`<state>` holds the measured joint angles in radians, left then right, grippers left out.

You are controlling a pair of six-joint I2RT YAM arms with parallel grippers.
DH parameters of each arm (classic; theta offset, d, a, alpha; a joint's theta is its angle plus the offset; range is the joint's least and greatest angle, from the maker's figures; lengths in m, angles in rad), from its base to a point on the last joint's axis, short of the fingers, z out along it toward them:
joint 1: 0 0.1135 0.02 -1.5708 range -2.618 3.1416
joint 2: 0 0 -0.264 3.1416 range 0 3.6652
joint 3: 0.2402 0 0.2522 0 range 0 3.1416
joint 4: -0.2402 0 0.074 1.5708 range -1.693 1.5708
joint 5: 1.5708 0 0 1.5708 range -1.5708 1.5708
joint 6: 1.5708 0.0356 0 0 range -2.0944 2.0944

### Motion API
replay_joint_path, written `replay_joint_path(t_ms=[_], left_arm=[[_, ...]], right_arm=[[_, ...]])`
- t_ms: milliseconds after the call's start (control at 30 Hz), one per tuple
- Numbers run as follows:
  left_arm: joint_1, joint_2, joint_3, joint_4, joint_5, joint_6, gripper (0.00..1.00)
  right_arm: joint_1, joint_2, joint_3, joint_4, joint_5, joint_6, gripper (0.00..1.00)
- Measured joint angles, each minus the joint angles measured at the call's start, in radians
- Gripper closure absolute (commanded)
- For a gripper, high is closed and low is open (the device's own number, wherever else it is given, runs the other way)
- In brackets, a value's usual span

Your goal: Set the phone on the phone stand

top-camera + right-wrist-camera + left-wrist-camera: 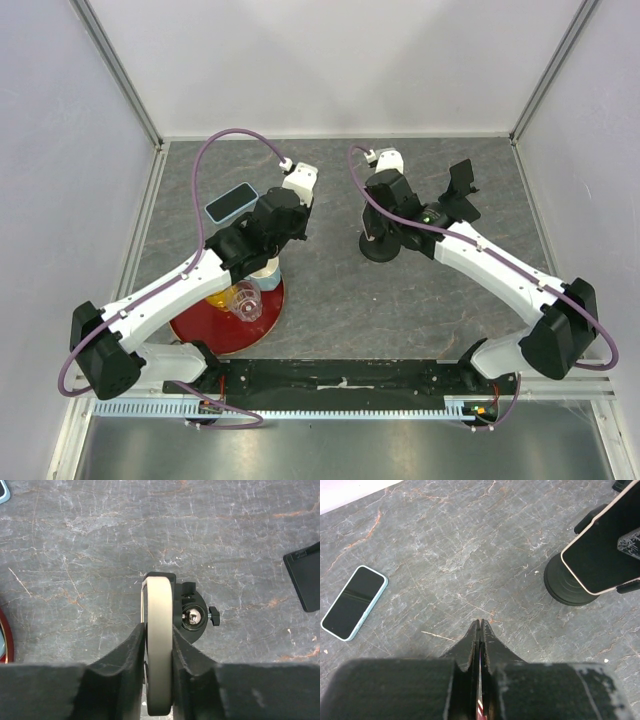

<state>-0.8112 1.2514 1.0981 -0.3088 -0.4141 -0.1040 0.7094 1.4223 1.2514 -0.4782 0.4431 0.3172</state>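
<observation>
A phone in a beige case (602, 550) stands upright against the black phone stand (565, 582), its screen facing the left wrist camera. My right gripper (159, 626) is opening around the phone's beige edge (159, 645) from above, one finger on each side. The stand's ball joint (192, 617) shows just behind it. From above, the right gripper (385, 215) covers the phone over the stand's round base (380, 250). A second phone in a light blue case (230, 203) lies flat at the back left. My left gripper (480, 622) hovers between the two, shut and empty.
A red plate (200, 335) with a clear cup (245, 298) and other items sits under the left arm. A black folding holder (462, 190) stands to the right of the phone stand. Grey walls enclose the table on three sides.
</observation>
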Motion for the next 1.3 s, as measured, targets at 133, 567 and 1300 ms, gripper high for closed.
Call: replay_joint_path(t_ms=[133, 567, 1300], left_arm=[[0.0, 0.0, 0.004, 0.0, 0.003, 0.0, 0.98], [0.0, 0.0, 0.005, -0.001, 0.026, 0.0, 0.98], [0.0, 0.059, 0.058, -0.044, 0.27, -0.007, 0.73]], right_arm=[[-0.005, -0.009, -0.011, -0.058, 0.0, -0.015, 0.46], [-0.091, -0.112, -0.155, -0.044, -0.164, -0.064, 0.36], [-0.19, -0.296, -0.178, -0.107, -0.098, -0.243, 0.18]])
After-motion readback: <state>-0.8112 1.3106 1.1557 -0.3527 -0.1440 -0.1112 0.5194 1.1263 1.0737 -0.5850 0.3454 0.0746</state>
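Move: The phone is already on the phone stand, its top edge still between the right fingers and its middle about 5 cm below that hand and 1 cm to the right, level fore and aft. The phone stand's middle is some 11 cm below, 2 cm ahead and 3 cm right; a black folding stand is about 12 cm ahead, 25 cm right and 14 cm below. From the left hand the phone lies roughly 18 cm right, straight across, 5 cm below. The right hand releases the phone and withdraws about 10 cm right; the left, opening partly, follows 5 cm. ##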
